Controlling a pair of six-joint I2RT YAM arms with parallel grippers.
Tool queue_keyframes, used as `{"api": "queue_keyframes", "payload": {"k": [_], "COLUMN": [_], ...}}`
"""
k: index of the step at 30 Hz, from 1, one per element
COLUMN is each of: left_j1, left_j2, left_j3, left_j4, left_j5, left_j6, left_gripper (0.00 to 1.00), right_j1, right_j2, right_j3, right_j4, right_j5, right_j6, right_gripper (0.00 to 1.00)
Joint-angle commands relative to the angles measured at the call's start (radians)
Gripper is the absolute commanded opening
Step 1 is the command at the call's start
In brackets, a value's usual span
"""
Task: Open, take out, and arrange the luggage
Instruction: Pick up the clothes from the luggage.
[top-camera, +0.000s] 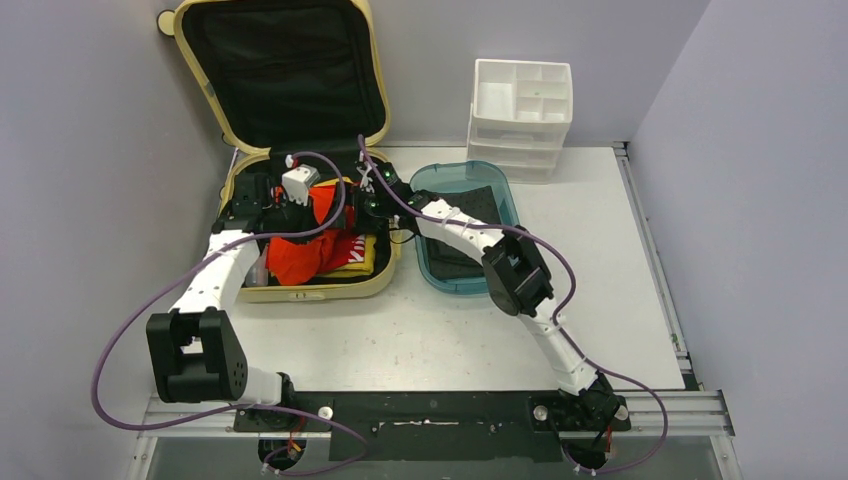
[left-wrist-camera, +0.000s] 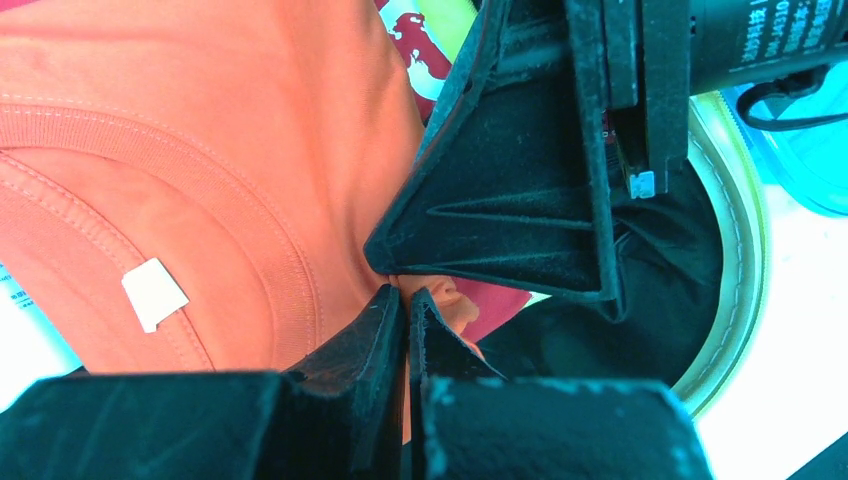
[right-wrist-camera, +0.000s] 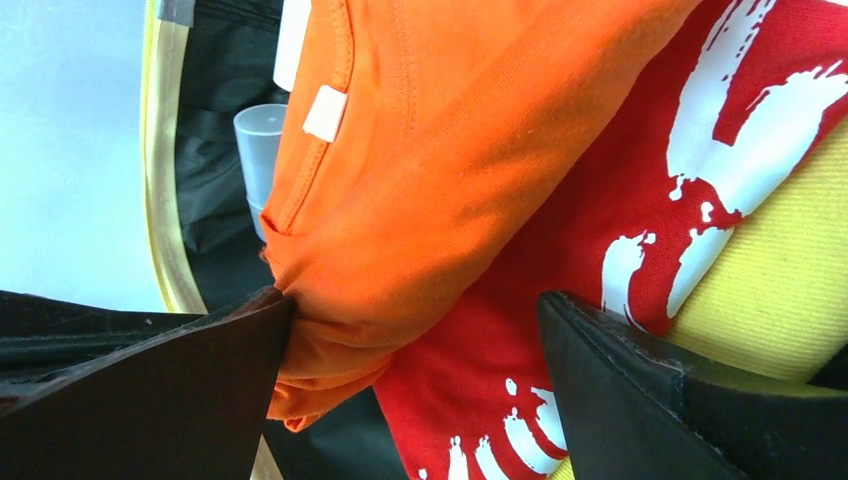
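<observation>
The pale-yellow luggage (top-camera: 300, 290) lies open at the back left with its lid (top-camera: 280, 70) standing up. Inside, an orange shirt (top-camera: 300, 255) lies crumpled over a red printed cloth (top-camera: 345, 250) and a yellow cloth (top-camera: 362, 262). My left gripper (left-wrist-camera: 408, 300) is shut, pinching a fold of the orange shirt (left-wrist-camera: 200, 150). My right gripper (right-wrist-camera: 415, 340) is open just beside it, over the right part of the case. Its left finger touches the orange shirt (right-wrist-camera: 450, 150), and the red cloth (right-wrist-camera: 600, 250) lies between its jaws. One of its fingers (left-wrist-camera: 520, 220) covers the upper middle of the left wrist view.
A teal tray (top-camera: 440, 280) with dark contents lies right of the case. A white drawer organizer (top-camera: 522, 115) stands at the back. A clear plastic cup (right-wrist-camera: 258, 140) sits in the case near its rim (right-wrist-camera: 160, 200). Walls close in on both sides.
</observation>
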Motion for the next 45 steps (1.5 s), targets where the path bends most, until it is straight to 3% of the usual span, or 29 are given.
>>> {"api": "queue_keyframes", "payload": {"k": [1, 14, 22, 27, 31, 37, 40, 45], "left_j1": [0.007, 0.000, -0.008, -0.009, -0.007, 0.014, 0.029, 0.083], "left_j2": [-0.051, -0.063, -0.054, -0.060, -0.077, -0.116, -0.134, -0.199], "left_j3": [0.000, -0.014, -0.018, -0.015, -0.017, -0.002, -0.002, -0.039], "left_j4": [0.062, 0.042, 0.030, 0.025, 0.027, 0.007, -0.015, -0.025], "left_j5": [0.053, 0.115, 0.152, 0.195, 0.232, 0.207, 0.163, 0.131], "left_j6": [-0.005, 0.012, 0.019, 0.021, 0.020, 0.025, 0.038, 0.043], "left_gripper": [0.00, 0.00, 0.01, 0.33, 0.65, 0.71, 0.71, 0.71], "right_j1": [-0.011, -0.049, -0.061, -0.046, -0.034, -0.031, -0.030, -0.030], "right_j2": [0.028, 0.110, 0.145, 0.175, 0.185, 0.182, 0.178, 0.189], "right_j3": [-0.012, -0.035, -0.015, 0.001, 0.017, 0.013, -0.002, -0.031], "right_j4": [0.092, 0.484, 0.450, 0.426, 0.389, 0.396, 0.444, 0.500], "right_j5": [-0.124, -0.372, -0.356, -0.346, -0.329, -0.329, -0.343, -0.353], "right_j6": [0.080, 0.366, 0.360, 0.345, 0.315, 0.314, 0.345, 0.413], "right_gripper": [0.97, 0.91, 0.89, 0.87, 0.85, 0.78, 0.67, 0.58]}}
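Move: My left hand already pinches the raised right edge of the orange clothing, whose middle lies about 5 cm back, 2 cm to its left and 4 cm lower. From my open right hand that middle is some 6 cm back, 7 cm left and 3 cm down. The red clothing underneath centres about 4 cm back, 2 cm left and 6 cm below my right hand. The bottle lies roughly 11 cm back, 11 cm left and 7 cm below my left hand. I roll and tilt my right wrist some 25 degrees, easing it a couple of centimetres left into the orange clothing, so one finger lies over the cloth and the other under it, then start narrowing its wide gap. My left fingers keep their pinch while drifting back and right, then open wide, let the cloth go, and rise about 3 cm, swinging back left at the end. ##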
